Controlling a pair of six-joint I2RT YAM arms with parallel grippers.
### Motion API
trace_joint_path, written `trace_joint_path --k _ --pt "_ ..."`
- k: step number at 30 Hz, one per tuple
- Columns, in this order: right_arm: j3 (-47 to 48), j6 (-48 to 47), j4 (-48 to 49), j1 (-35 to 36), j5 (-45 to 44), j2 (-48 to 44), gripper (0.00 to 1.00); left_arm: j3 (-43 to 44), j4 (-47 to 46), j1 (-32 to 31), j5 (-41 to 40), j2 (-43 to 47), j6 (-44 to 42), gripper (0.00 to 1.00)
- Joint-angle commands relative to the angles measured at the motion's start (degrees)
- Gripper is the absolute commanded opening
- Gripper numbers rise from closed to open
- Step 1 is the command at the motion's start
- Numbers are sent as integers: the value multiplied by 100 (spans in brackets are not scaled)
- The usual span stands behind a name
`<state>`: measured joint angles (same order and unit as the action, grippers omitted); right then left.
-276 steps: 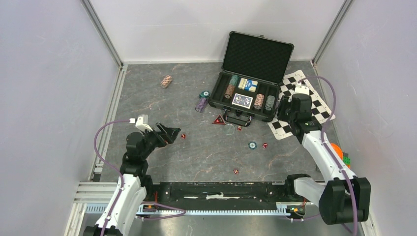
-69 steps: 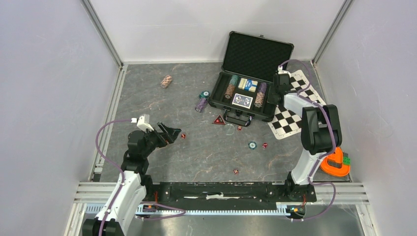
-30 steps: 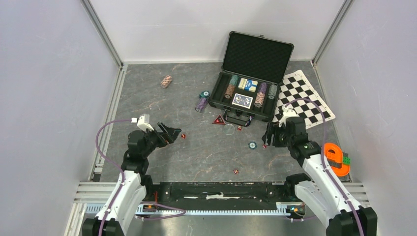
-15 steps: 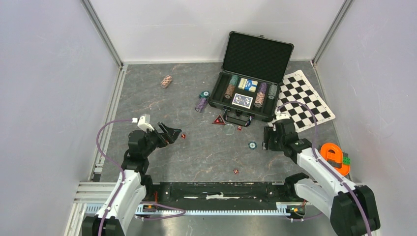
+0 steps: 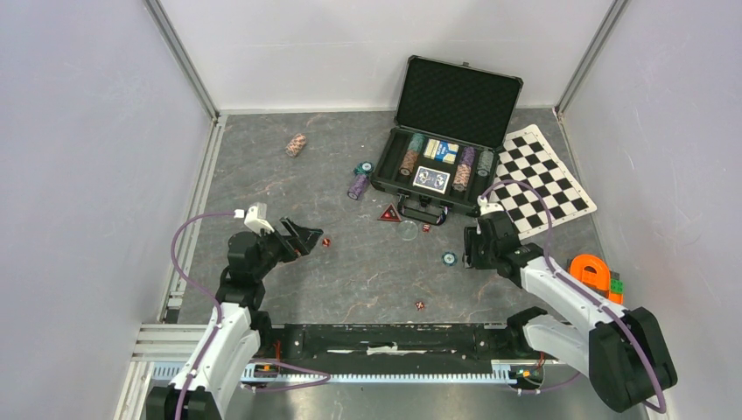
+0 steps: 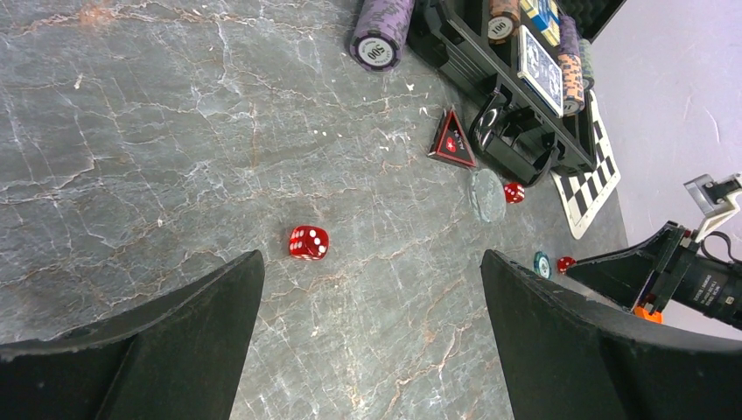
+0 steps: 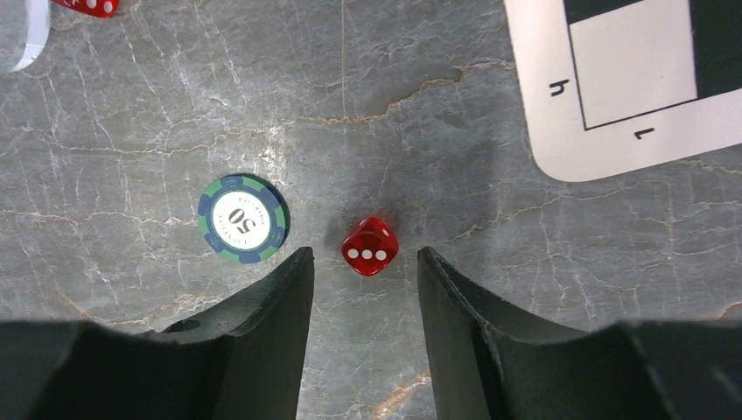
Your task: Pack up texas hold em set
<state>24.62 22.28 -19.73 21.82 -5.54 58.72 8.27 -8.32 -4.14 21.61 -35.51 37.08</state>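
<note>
The black case (image 5: 459,98) stands open at the back, with chip stacks and blue card decks (image 5: 431,179) in its tray. My right gripper (image 5: 472,252) (image 7: 365,255) is low over the table in front of it, open, with its fingers either side of a small red die (image 7: 370,246) and not touching it. A green-blue chip (image 7: 242,219) (image 5: 449,258) lies just to the left. My left gripper (image 5: 306,236) (image 6: 372,262) hangs wide open and empty, with another red die (image 6: 308,242) (image 5: 325,242) ahead of it.
A red triangular marker (image 5: 389,213), a clear disc (image 5: 408,230) and a die (image 5: 426,227) lie before the case. Loose chip stacks (image 5: 357,185) (image 5: 297,144) sit to the left, and one die (image 5: 420,304) lies near the front. The checkered mat (image 5: 542,179) and an orange ring (image 5: 591,271) are on the right.
My right arm has swung left from the mat to the die beside the chip, and its jaws are just starting to close around the die. The left arm has not moved.
</note>
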Motion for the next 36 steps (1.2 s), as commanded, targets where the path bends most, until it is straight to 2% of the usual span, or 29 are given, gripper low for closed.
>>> trace_joint_path --k 1,9,17,20,27,36 --pt "164 55 165 85 -205 88 52 43 -153 16 151 95 -8 100" --pt "122 78 264 188 -239 245 44 43 -126 15 151 113 -15 100" --pt "315 -39 129 234 -290 343 29 53 -101 18 155 136 -25 100" --pt "596 -136 -99 235 -470 281 24 44 -99 15 142 145 -25 100" --pt "1251 -258 -243 235 -813 303 22 43 -126 12 86 106 -30 100" --pt "3012 -478 -61 221 -1110 1693 19 43 -126 14 90 108 -51 100"
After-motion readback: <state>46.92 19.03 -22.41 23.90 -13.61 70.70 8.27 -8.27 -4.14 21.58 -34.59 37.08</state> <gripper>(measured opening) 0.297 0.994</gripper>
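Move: The right fingers already straddle the red die, which sits right under the hand point and about 1 cm lower. The 50 chip lies level with it, some 6 cm to the left. A second red die is about 8 cm ahead and 11 cm left, while the open case's middle lies roughly 23 cm ahead and 9 cm left. For the idle left hand, the red die is about 42 cm right, 3 cm back and 9 cm below. Right fingertips pinch the red die from both sides, closing about the gap while the hand sinks roughly 1 cm around it. Keeping that grip, the hand then lifts and swings forward at a quickening pace, about 9 cm each way, with a slight drift left, heading for the case's near edge as the fingers tip up some 10 degrees. ##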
